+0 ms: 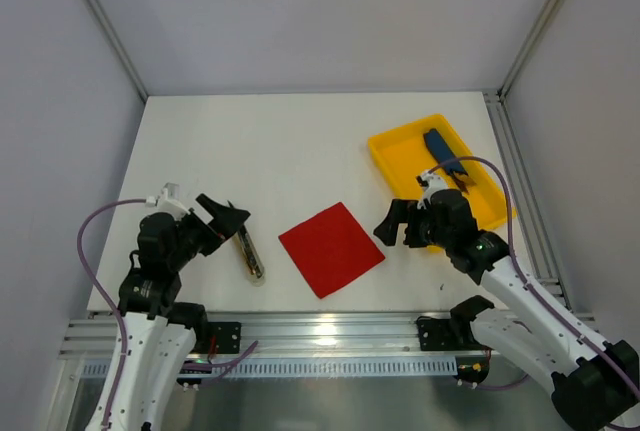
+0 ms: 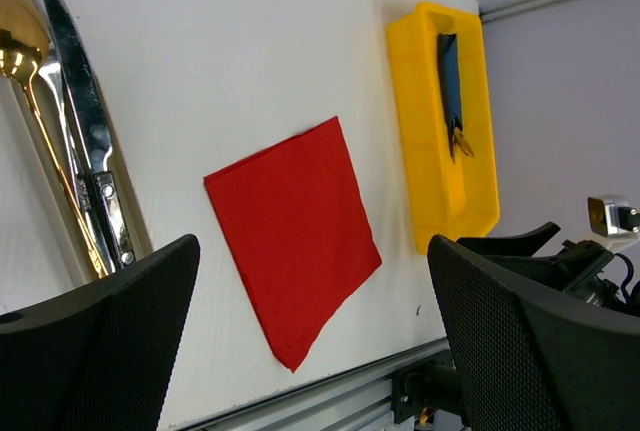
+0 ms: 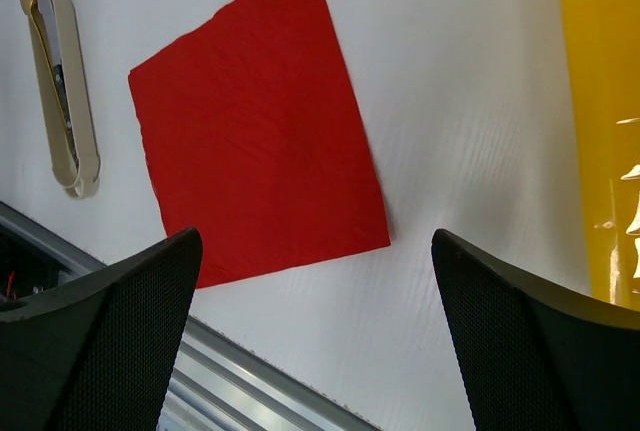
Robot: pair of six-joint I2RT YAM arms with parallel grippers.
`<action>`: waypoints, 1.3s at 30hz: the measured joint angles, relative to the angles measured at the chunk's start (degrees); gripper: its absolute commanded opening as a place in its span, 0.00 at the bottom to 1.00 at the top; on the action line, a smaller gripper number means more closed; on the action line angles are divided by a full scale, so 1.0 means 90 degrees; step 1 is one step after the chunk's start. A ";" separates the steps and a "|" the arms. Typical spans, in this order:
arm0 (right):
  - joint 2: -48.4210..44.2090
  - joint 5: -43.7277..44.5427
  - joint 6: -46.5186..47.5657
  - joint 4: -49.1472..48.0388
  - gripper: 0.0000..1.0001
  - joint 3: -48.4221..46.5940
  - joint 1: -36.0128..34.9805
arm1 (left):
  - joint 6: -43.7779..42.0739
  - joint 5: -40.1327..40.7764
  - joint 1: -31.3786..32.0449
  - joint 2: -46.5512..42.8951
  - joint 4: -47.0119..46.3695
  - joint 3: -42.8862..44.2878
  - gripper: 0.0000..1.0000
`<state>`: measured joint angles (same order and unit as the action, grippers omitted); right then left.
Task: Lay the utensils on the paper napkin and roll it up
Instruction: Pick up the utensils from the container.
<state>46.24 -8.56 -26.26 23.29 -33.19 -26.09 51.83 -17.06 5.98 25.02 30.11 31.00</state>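
The red paper napkin point(image 1: 332, 248) point(image 2: 295, 221) point(image 3: 255, 131) lies flat near the table's front edge, between the two arms. The utensils point(image 1: 249, 254) lie to its left in a narrow, open pale beige tray point(image 3: 66, 111). In the left wrist view a gold spoon point(image 2: 28, 76), fork tines and a shiny knife blade point(image 2: 82, 116) show side by side. My left gripper point(image 1: 222, 219) point(image 2: 312, 251) hovers open just left of the utensils, holding nothing. My right gripper point(image 1: 398, 226) point(image 3: 315, 241) is open and empty, just right of the napkin.
A yellow tray point(image 1: 395, 146) point(image 2: 425, 131) point(image 3: 590, 101) stands at the back right, behind the right gripper, with a flat dark-blue item point(image 1: 440, 149) point(image 2: 450, 76) in it. The aluminium rail point(image 1: 320, 331) runs along the table's front edge.
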 measured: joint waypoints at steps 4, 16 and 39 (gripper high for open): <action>-0.0107 -0.0457 -0.0100 -0.0032 1.00 0.0250 0.0000 | -0.0138 0.0136 0.0000 0.0255 0.0240 0.0063 0.90; -0.0804 -0.0843 -0.0508 -0.0112 0.99 0.0012 0.0010 | -0.0124 0.1314 0.1120 0.2404 0.0580 0.0466 0.79; -0.0486 -0.0469 0.0107 0.0607 0.96 -0.0838 0.0036 | 0.0964 0.3835 0.2562 0.4391 0.0891 0.1290 0.46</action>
<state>41.87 -12.78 -25.30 28.75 -40.73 -25.76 60.51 17.45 29.04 64.53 38.13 42.61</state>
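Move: The utensils, lying in their narrow container, are almost straight below the left hand, about 17 cm down and perhaps 1 cm to its left. The red napkin lies about 19 cm to that hand's right, its middle about 1 cm back and some 18 cm down. From the right hand, the utensils are roughly 31 cm to the left, 1 cm back and 11 cm down. Towards the utensils in the container the left hand sinks about 10 cm and eases some 3 cm forward, its fingers tipping down and its left side rolling up, each by 25 to 30 degrees, while they close from wide open to about half. It stops short above them with no touch to be seen. The empty right hand, still wide open, rises about 6 cm. ##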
